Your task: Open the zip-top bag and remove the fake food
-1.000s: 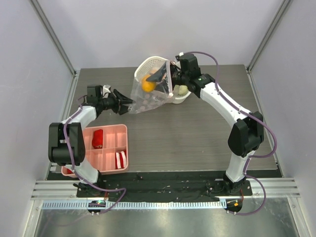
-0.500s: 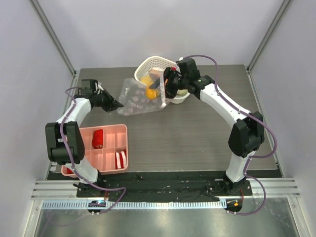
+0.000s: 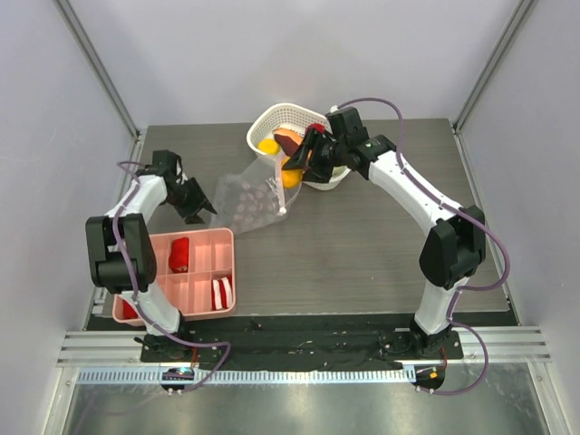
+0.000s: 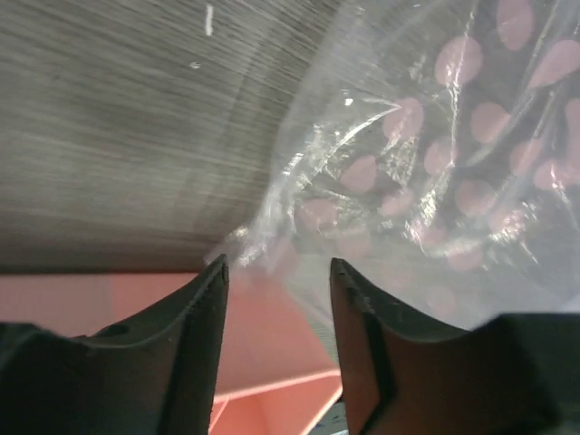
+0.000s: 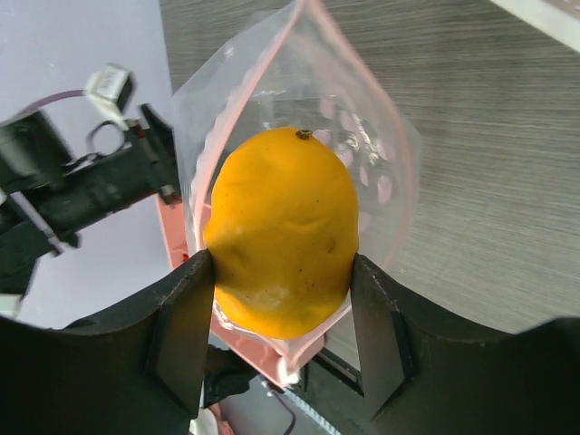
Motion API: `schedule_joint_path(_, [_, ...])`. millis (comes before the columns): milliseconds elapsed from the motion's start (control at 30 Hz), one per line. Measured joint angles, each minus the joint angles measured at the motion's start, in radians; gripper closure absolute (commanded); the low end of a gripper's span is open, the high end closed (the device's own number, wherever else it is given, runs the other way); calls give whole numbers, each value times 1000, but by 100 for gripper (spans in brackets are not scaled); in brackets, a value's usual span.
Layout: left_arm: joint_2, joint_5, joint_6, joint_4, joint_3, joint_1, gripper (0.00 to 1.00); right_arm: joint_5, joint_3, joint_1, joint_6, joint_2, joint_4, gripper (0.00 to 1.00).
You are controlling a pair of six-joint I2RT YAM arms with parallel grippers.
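The zip-top bag (image 3: 245,195), clear with pink dots, hangs slack, its mouth held up, left of the basket. Its open mouth faces my right gripper (image 3: 297,168). That gripper (image 5: 281,258) is shut on a yellow-orange piece of fake food (image 5: 281,227) at the mouth, and the pink zip edge of the bag (image 5: 381,154) loops round behind and under the fruit. My left gripper (image 3: 210,207) is at the bag's far corner. In the left wrist view it (image 4: 276,263) stands open with nothing between its fingers, and the bag (image 4: 426,163) lies just beyond the tips.
A white mesh basket (image 3: 263,122) at the back holds a yellow fruit (image 3: 267,145), an orange-brown wedge (image 3: 290,140) and a red piece (image 3: 315,130). A pink compartment tray (image 3: 195,272) with red and red-white pieces sits near the left arm, and the tray (image 4: 263,344) shows under the left fingers.
My left gripper let go of the bag's corner and drew back. The bag's freed end sagged down. My right gripper moved slightly right and down with the yellow-orange fruit.
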Motion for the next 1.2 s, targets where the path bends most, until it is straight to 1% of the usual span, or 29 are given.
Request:
schedule_joint_path(33, [-11, -20, 12, -18, 8, 0, 44, 10, 0, 0, -7, 0, -8, 99])
schedule_joint_path(67, [-26, -43, 21, -34, 18, 0, 30, 23, 2, 0, -19, 0, -22, 99])
schedule_joint_path(100, [-45, -64, 32, -51, 31, 0, 12, 35, 7, -2, -29, 0, -42, 99])
schedule_joint_path(133, [-63, -80, 44, -64, 43, 0, 11, 49, 14, -3, -39, 0, -64, 99])
schedule_joint_path(200, [-109, -109, 51, -97, 79, 0, 11, 83, 40, -6, -66, 0, -110, 99])
schedule_joint_path(300, [-189, -129, 54, -112, 105, 0, 14, 128, 75, -14, -96, -2, -137, 99])
schedule_joint_path(433, [-272, -120, 42, -138, 106, -8, 15, 187, 102, -42, -122, -6, -151, 99])
schedule_joint_path(567, [-313, -82, 16, -150, 105, -40, 14, 234, 151, -76, -150, 7, -143, 99])
schedule_joint_path(700, [-348, -58, -6, -164, 105, -123, 14, 269, 267, -94, -178, 100, -80, 98])
schedule_joint_path(767, [-363, -42, -20, -164, 105, -163, 14, 288, 324, -94, -197, 171, -49, 94])
schedule_joint_path(800, [-370, -35, -23, -164, 105, -183, 14, 294, 341, -94, -204, 199, -37, 93])
schedule_joint_path(867, [-381, -31, -35, -171, 111, -218, 14, 311, 371, -94, -218, 267, -19, 92])
schedule_joint_path(967, [-393, -32, -46, -179, 132, -262, 13, 330, 383, -94, -234, 353, 2, 89])
schedule_joint_path(1000, [-401, -31, -50, -179, 139, -275, 13, 334, 383, -94, -238, 378, 5, 85])
schedule_joint_path(1067, [-426, -28, -60, -173, 145, -304, 9, 344, 383, -94, -243, 420, 18, 77])
schedule_joint_path(1100, [-438, -28, -65, -172, 146, -318, 7, 352, 383, -94, -245, 435, 25, 65])
schedule_joint_path(1167, [-457, -31, -69, -171, 154, -344, 4, 370, 383, -93, -250, 455, 33, 54])
schedule_joint_path(1200, [-462, -33, -69, -170, 157, -356, 4, 375, 383, -93, -253, 460, 37, 39])
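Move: The right hand already holds the orange fruit at the bag's mouth; the white basket's middle lies about 21 cm ahead, level sideways and some 17 cm below, with the cabbage roughly 15 cm ahead and 11 cm right, the yellow fruit 21 cm ahead and 7 cm left. The bag's middle is some 12 cm to the right hand's left, 3 cm ahead. From the low left hand it is 12 cm right and 4 cm ahead; the pink tray's middle is about 14 cm back, 5 cm left. Keeping its pinch on the orange fruit, the right hand draws about 7 cm right to bring it clear of the bag's mouth, then swings some 16 cm forward in a low arc and sinks about 13 cm from its top over the near right part of the basket, fingers tipping more steeply down. Meanwhile the left hand opens wide and rises nearly 20 cm off the bag's left end, swinging right and somewhat back, fingers tilting up by about 25 degrees. ##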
